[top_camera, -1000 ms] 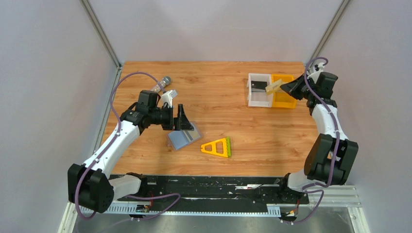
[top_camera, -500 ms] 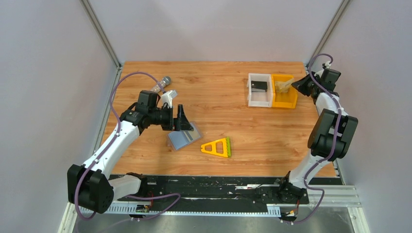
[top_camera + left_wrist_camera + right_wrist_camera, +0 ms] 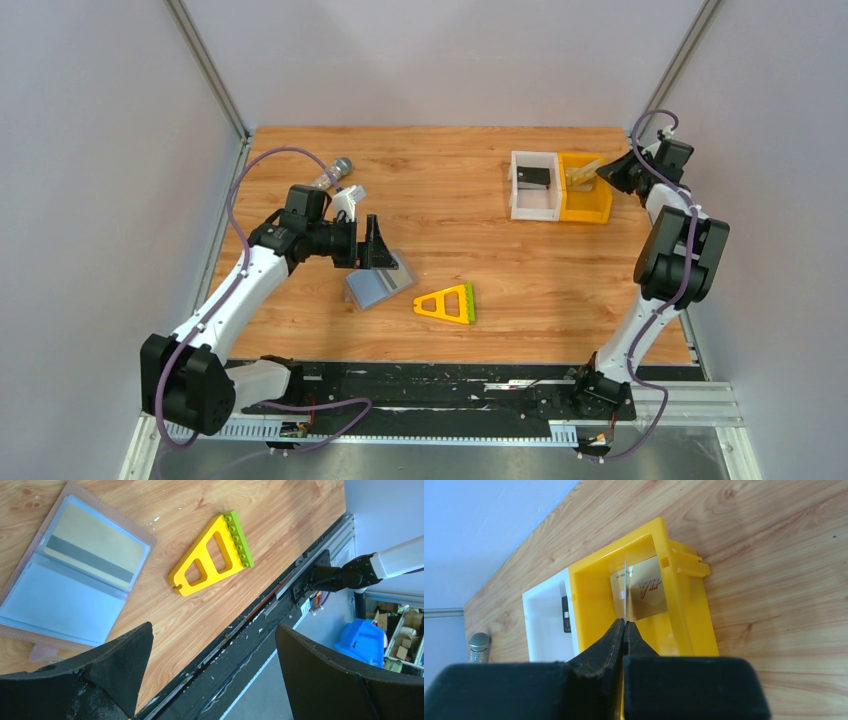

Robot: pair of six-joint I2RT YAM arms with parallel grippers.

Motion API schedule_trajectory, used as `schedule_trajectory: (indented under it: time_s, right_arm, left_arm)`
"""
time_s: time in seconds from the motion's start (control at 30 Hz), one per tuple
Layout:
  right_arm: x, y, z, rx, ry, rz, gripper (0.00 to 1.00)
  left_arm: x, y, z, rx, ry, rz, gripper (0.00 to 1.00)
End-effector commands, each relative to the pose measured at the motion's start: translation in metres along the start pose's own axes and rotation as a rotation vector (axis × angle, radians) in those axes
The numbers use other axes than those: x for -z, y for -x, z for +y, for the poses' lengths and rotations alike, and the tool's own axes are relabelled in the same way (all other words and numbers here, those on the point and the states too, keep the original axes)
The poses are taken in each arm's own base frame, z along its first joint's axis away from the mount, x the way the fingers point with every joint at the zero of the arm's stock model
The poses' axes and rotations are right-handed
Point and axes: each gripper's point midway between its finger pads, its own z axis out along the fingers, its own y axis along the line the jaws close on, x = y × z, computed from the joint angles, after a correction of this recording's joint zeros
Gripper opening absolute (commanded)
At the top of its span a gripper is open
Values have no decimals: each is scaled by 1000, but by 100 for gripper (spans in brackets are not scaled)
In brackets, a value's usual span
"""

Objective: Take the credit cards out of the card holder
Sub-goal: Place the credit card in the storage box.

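The card holder [image 3: 380, 285] lies open on the wood, grey-blue [image 3: 75, 580], with a tan credit card with a grey stripe [image 3: 92, 552] in its upper pocket. My left gripper [image 3: 375, 245] hovers well above its far edge, jaws wide open and empty [image 3: 212, 630]. At the far right, my right gripper [image 3: 603, 174] is shut [image 3: 624, 622] on a thin credit card seen edge-on [image 3: 624, 587], over the yellow bin [image 3: 590, 205]. A gold card face marked VIP [image 3: 646, 592] shows inside that bin [image 3: 689, 615]. Whether it is the held card is unclear.
A white bin [image 3: 520, 205] next to the yellow one holds a black card [image 3: 533, 177]. A yellow-and-green triangular frame [image 3: 447, 303] lies right of the holder [image 3: 212, 552]. A grey cylinder [image 3: 335, 172] rests behind my left arm. The table's black front rail [image 3: 280, 587] is close.
My right gripper has moved down and to the right with the card, over the yellow bin. The left arm has not moved.
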Motion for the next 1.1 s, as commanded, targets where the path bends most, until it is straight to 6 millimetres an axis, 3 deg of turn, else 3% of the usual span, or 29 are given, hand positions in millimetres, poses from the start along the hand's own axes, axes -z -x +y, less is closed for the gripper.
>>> schedule_trajectory:
  time_s: [0.0, 0.67, 0.87, 1.07]
  right_arm:
    - [-8, 21, 16, 2, 92, -54, 0]
    - [-28, 9, 4, -82, 96, -42, 0]
    - [-29, 11, 7, -86, 91, -19, 19]
    - [-18, 27, 21, -69, 94, -30, 25]
  left_arm:
    - [3, 13, -7, -53, -8, -26, 100]
    - [1, 12, -6, -44, -10, -24, 100]
    - [2, 10, -7, -43, -15, -19, 100]
    - [1, 9, -4, -11, 1, -25, 100]
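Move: The right hand, shut on the edge of a credit card, hangs over the yellow storage box, whose middle is about 2 cm back, 2 cm left and 8 cm below. A card already lying in the box is some 2 cm ahead, 3 cm left; the white tray's middle is about 15 cm left and 2 cm back. From the left hand the yellow box is roughly 28 cm ahead, 52 cm right and 15 cm lower. The right hand eases about 2 cm forward and down into the yellow box, then parts its fingers, releasing the card. ##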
